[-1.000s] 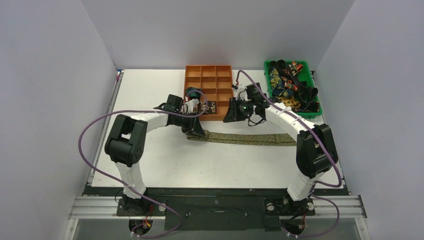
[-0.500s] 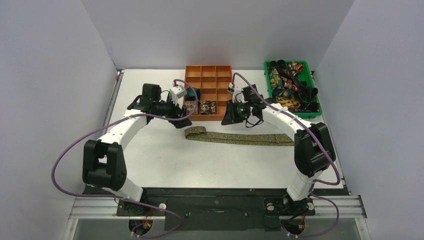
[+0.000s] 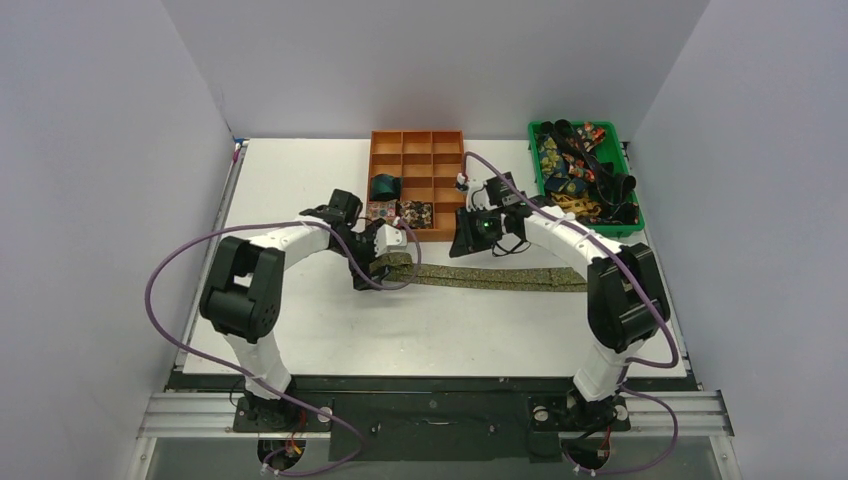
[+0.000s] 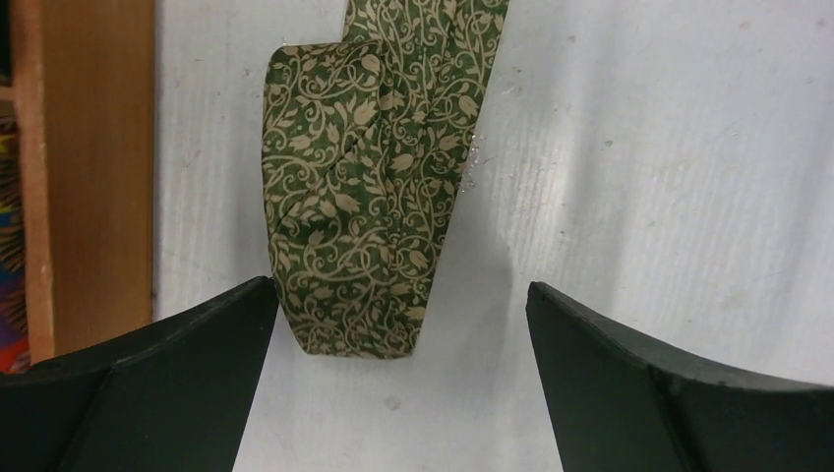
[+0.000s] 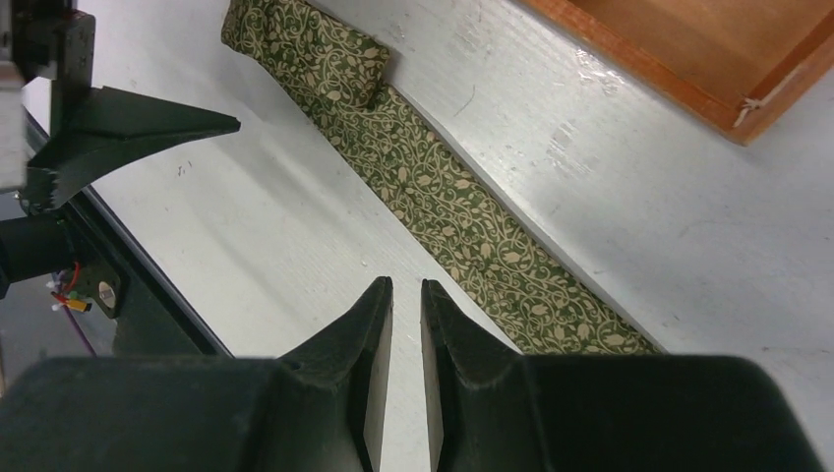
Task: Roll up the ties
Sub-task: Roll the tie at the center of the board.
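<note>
An olive-gold patterned tie (image 3: 490, 276) lies flat across the table in front of the tray, with its left end folded over itself (image 4: 354, 226). My left gripper (image 4: 400, 285) is open. Its fingers straddle the tip of that folded end without touching it, low over the table (image 3: 375, 270). My right gripper (image 5: 406, 283) hovers above the tie's middle (image 5: 443, 202), near the tray's front right corner (image 3: 462, 240). Its jaws stand a thin slit apart with nothing between them. Three rolled ties sit in the tray: teal (image 3: 385, 186), floral (image 3: 380, 210) and dark (image 3: 418, 212).
The orange compartment tray (image 3: 372, 160) stands at the back centre, and its wooden wall (image 4: 89, 177) is just beyond my left gripper. A green bin (image 3: 535, 160) with several loose ties is at the back right. White walls enclose the table.
My left gripper opened wide. That arm swung out to the left near the tray, then came back down to the tie's folded end. The right arm barely moved.
</note>
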Motion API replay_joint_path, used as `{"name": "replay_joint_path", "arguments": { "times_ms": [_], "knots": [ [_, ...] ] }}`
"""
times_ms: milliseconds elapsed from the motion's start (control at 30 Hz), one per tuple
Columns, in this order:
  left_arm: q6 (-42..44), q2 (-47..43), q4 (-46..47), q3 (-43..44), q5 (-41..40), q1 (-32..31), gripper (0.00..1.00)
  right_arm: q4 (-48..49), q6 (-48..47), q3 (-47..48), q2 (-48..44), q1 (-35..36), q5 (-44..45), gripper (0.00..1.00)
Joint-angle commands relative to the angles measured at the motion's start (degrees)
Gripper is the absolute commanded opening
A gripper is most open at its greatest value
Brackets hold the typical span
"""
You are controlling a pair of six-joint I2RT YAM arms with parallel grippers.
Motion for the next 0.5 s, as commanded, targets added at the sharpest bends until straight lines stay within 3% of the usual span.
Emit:
{"name": "replay_joint_path", "arguments": {
  "times_ms": [0,167,300,467],
  "knots": [
    [7.8,3.4,-1.5,4.4,-4.0,-1.6,0.99,-1.5,-3.3,1.1,-5.0,-1.3,1.6,0.15],
    [8.4,6.3,1.7,4.9,-7.8,-3.9,1.0,-3.1,-5.3,0.4,-6.5,-1.6,2.6,0.15],
    [8.9,8.4,1.4,6.1,-8.4,-5.1,0.88,-3.8,-6.1,0.1,-7.1,-2.2,3.0,0.15],
    [10.7,8.9,-1.2,6.5,-9.4,-6.1,0.55,-4.7,-7.3,-0.9,-7.5,-2.9,2.8,0.15]
  ]
}}
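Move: The folded end of the tie lies just off the left fingertips, about 3 cm to their right, 2 cm ahead and 2 cm below. The tie's flat strip runs off to the right, its middle some 25 cm right of that hand and level with it. The dark patterned roll in the wooden box is roughly 14 cm ahead and 9 cm right. From the right hand, the folded end is about 13 cm left, 2 cm ahead and 9 cm below. The tie's folded end is taken between the left fingers: the open hand sinks about 2 cm astride it, then slides right and a little forward along it, turning some 10 degrees clockwise. The fingers close by about a third until they reach its two long edges. The shut right hand backs off to the right and up, a few centimetres clear of the tie. ##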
